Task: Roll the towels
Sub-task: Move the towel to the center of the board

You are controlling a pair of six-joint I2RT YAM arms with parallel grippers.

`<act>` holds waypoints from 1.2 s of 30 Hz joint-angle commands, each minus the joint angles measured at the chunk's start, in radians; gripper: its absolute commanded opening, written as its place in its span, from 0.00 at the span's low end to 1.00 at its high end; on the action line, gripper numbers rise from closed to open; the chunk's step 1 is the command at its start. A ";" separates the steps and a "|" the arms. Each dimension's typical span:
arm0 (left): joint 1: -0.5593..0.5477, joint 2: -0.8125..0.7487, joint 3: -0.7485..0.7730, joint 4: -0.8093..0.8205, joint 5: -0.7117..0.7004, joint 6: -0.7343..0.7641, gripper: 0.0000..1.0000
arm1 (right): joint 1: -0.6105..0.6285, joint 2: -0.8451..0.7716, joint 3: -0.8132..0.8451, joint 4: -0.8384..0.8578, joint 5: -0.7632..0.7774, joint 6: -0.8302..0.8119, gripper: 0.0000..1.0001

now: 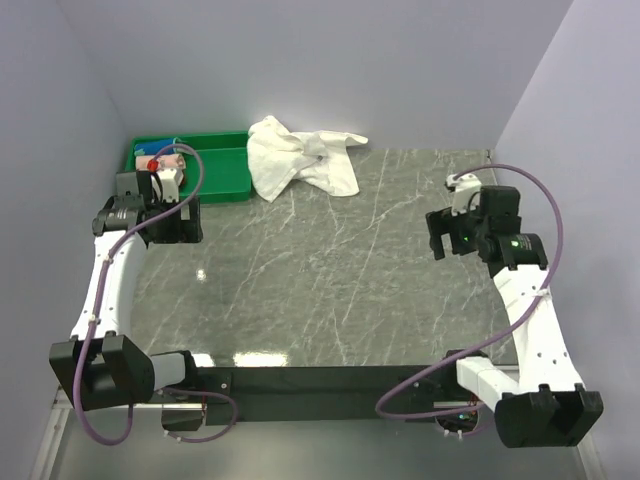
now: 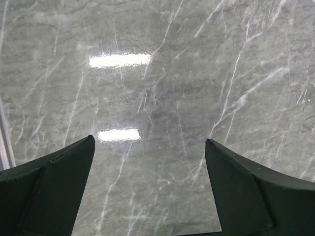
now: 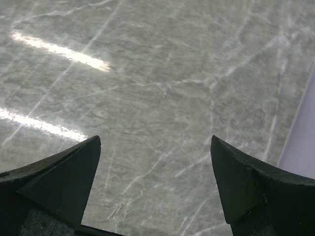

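A large white terry towel (image 1: 298, 156) lies crumpled at the far middle of the grey marble table (image 1: 330, 270), its left part against the green bin. My left gripper (image 1: 176, 222) hangs open and empty above the table's left side, well short of the towel. In the left wrist view its gripper (image 2: 149, 142) has jaws wide apart over bare marble. My right gripper (image 1: 448, 233) hangs open and empty at the table's right side. In the right wrist view its gripper (image 3: 155, 140) also shows only marble between spread jaws. The towel shows in neither wrist view.
A green bin (image 1: 208, 166) stands at the far left corner with small red and pink cloths (image 1: 163, 160) in it. Light-coloured walls (image 1: 300, 60) close in the back and sides. The table's right edge shows in the right wrist view (image 3: 295, 132).
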 commanded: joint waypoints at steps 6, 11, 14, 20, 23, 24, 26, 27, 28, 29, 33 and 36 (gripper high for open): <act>-0.006 -0.042 0.095 -0.027 0.030 0.039 0.99 | 0.152 0.229 0.172 0.128 0.100 -0.007 0.98; -0.006 -0.091 0.111 -0.032 0.008 0.074 0.99 | 0.250 0.551 0.448 0.178 0.179 -0.005 0.98; -0.006 -0.111 0.105 -0.041 -0.011 0.099 0.99 | 0.290 0.782 0.685 0.155 0.219 0.022 0.98; -0.006 -0.119 0.105 -0.067 -0.024 0.117 0.99 | 0.340 1.194 1.155 0.055 0.308 0.032 0.96; -0.006 -0.114 0.109 -0.085 -0.002 0.125 0.99 | 0.367 1.286 1.190 0.118 0.343 -0.008 0.97; -0.006 -0.113 0.112 -0.089 -0.001 0.127 0.99 | 0.371 1.302 1.191 0.139 0.363 -0.016 0.98; -0.004 -0.102 0.115 -0.093 -0.015 0.124 0.99 | 0.373 1.346 1.199 0.204 0.380 -0.024 0.99; -0.006 -0.097 0.123 -0.101 -0.025 0.122 0.99 | 0.373 1.363 1.208 0.227 0.382 -0.027 1.00; -0.006 -0.090 0.129 -0.113 -0.039 0.124 0.99 | 0.374 1.394 1.233 0.234 0.385 -0.033 1.00; -0.006 -0.088 0.137 -0.118 -0.042 0.122 0.99 | 0.374 1.407 1.245 0.242 0.387 -0.034 1.00; -0.004 -0.088 0.141 -0.130 -0.058 0.119 0.99 | 0.376 1.454 1.264 0.262 0.353 -0.065 1.00; -0.005 -0.093 0.135 -0.135 -0.068 0.117 0.99 | 0.385 1.463 1.245 0.251 0.290 -0.093 0.99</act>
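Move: The towel lies crumpled at the far edge of the board, its middle about 43 cm ahead of the right hand, 24 cm to its left and 21 cm below. The green tray is beside the towel, some 40 cm ahead of the right hand and 50 cm to its left, as low. From the left hand the towel's middle is about 38 cm ahead, 21 cm to the right and 18 cm down. Open right hand sweeps about 32 cm forward and left, then sinks 14 cm towards towel's right corner; left rises. ##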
